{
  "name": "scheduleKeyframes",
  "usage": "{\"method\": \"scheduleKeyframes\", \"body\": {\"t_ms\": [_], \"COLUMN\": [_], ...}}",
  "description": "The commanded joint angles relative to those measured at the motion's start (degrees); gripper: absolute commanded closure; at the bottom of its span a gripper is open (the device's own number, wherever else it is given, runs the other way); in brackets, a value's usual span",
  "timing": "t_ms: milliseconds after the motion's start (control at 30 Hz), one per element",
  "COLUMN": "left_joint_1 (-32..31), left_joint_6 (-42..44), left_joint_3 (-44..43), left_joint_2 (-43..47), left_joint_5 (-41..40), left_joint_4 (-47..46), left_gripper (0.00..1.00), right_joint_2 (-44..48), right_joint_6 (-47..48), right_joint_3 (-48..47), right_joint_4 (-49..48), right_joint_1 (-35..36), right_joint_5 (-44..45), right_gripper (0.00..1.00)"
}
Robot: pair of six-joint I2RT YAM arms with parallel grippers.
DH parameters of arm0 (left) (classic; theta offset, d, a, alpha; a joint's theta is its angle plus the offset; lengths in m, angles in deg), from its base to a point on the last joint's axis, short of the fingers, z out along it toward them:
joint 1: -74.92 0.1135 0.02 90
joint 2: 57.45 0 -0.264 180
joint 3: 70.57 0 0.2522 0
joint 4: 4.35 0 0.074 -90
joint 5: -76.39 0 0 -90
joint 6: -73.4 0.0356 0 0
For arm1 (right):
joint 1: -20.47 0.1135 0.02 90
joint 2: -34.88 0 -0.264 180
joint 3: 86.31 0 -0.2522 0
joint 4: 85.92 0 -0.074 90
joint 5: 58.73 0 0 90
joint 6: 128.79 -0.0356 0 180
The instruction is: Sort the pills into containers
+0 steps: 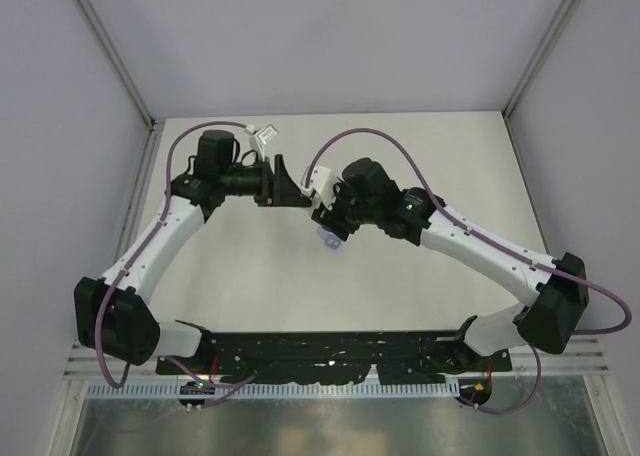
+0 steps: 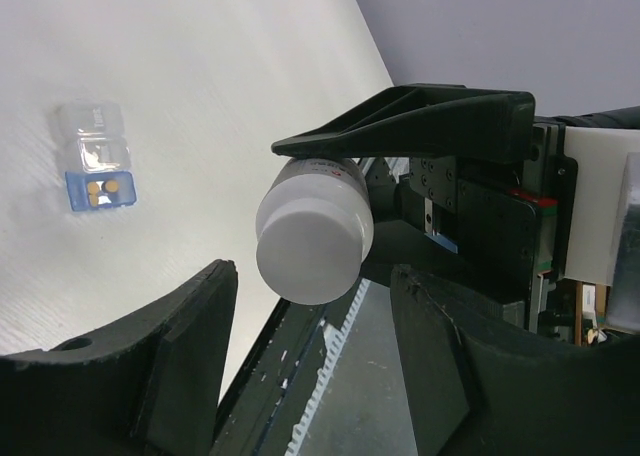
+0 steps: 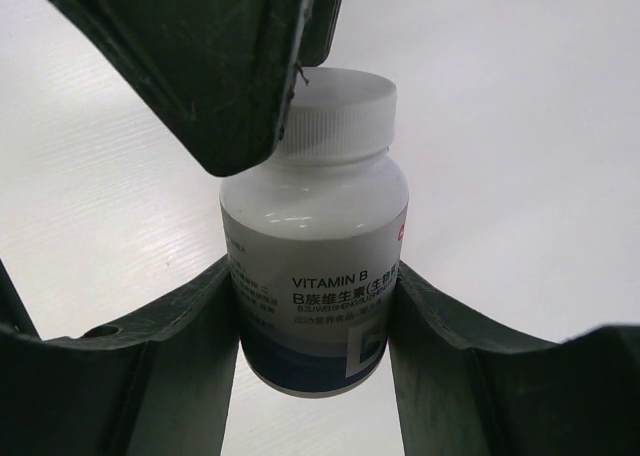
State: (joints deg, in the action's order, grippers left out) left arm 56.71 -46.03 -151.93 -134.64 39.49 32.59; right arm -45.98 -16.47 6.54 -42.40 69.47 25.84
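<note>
A round bottle (image 3: 315, 266) with a white cap (image 3: 335, 111) and a "VITAMIN B" label is held off the table, with my right gripper (image 3: 315, 276) shut on its body. In the left wrist view the cap (image 2: 310, 246) faces the camera. My left gripper (image 2: 312, 272) is open, its fingers (image 2: 190, 336) standing on either side of the cap with gaps showing. A small clear case (image 2: 95, 156) with a blue end holding orange pills lies on the table. In the top view both grippers, left (image 1: 290, 188) and right (image 1: 325, 204), meet above the table's middle.
The clear case (image 1: 328, 239) lies just below the grippers in the top view. The arms' black base rail (image 1: 330, 351) runs along the near edge. Grey walls enclose the white table (image 1: 450, 156) at the back and sides.
</note>
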Motion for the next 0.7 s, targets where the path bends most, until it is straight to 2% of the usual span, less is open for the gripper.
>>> {"method": "scheduleKeyframes", "body": {"t_ms": [0,267,500,667], "left_joint_1": [-0.24,-1.29,-1.56,-1.65], "left_joint_6": [-0.54,-0.89,-1.24,-1.16], "left_joint_3": [-2.46,-2.63,-2.9,-2.37], "left_joint_2": [-0.6,-2.09,-2.7,-2.97], "left_joint_5": [0.78,1.21,1.83,2.97], "left_joint_4": [-0.5,-1.64,-2.61,-3.23], "left_gripper": [0.36,0.41,0.5,0.66], "right_joint_2": [1.93,1.5,1.58,1.32], "right_joint_6": [0.26,0.17,0.44,0.35], "right_joint_3": [-0.97,-1.32,-1.06,-1.06], "right_joint_4": [-3.04,-2.43,-2.25,-1.98], "right_joint_1": [0.31,0.31,0.31,0.31], "right_joint_5": [1.12,-0.11,-0.72,-1.6], "right_gripper": [0.94,0.94,0.94,0.94]}}
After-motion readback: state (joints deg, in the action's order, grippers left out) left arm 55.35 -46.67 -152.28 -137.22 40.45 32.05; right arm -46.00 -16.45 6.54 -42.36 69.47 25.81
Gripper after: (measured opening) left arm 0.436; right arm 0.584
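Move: Just to the right of the left hand and about 1 cm lower, some 2 cm off and level with it fore and aft, is the white cap of the vitamin bottle. From the right hand, which already grips the bottle body, the cap lies roughly 4 cm left, 2 cm up and 1 cm farther out. Far below, on the table, is the blue pill case, about 3 cm ahead of the left hand, 4 cm right and 22 cm down. Closing in on the cap, the left hand sinks about 1 cm and eases about 1 cm right towards the bottle, its wrist nearly steady. Its fingers narrow from two-thirds open to under half, bringing the tips close beside the cap's sides; a firm grip can't yet be seen. The right hand stays put and keeps hold of the bottle body. ##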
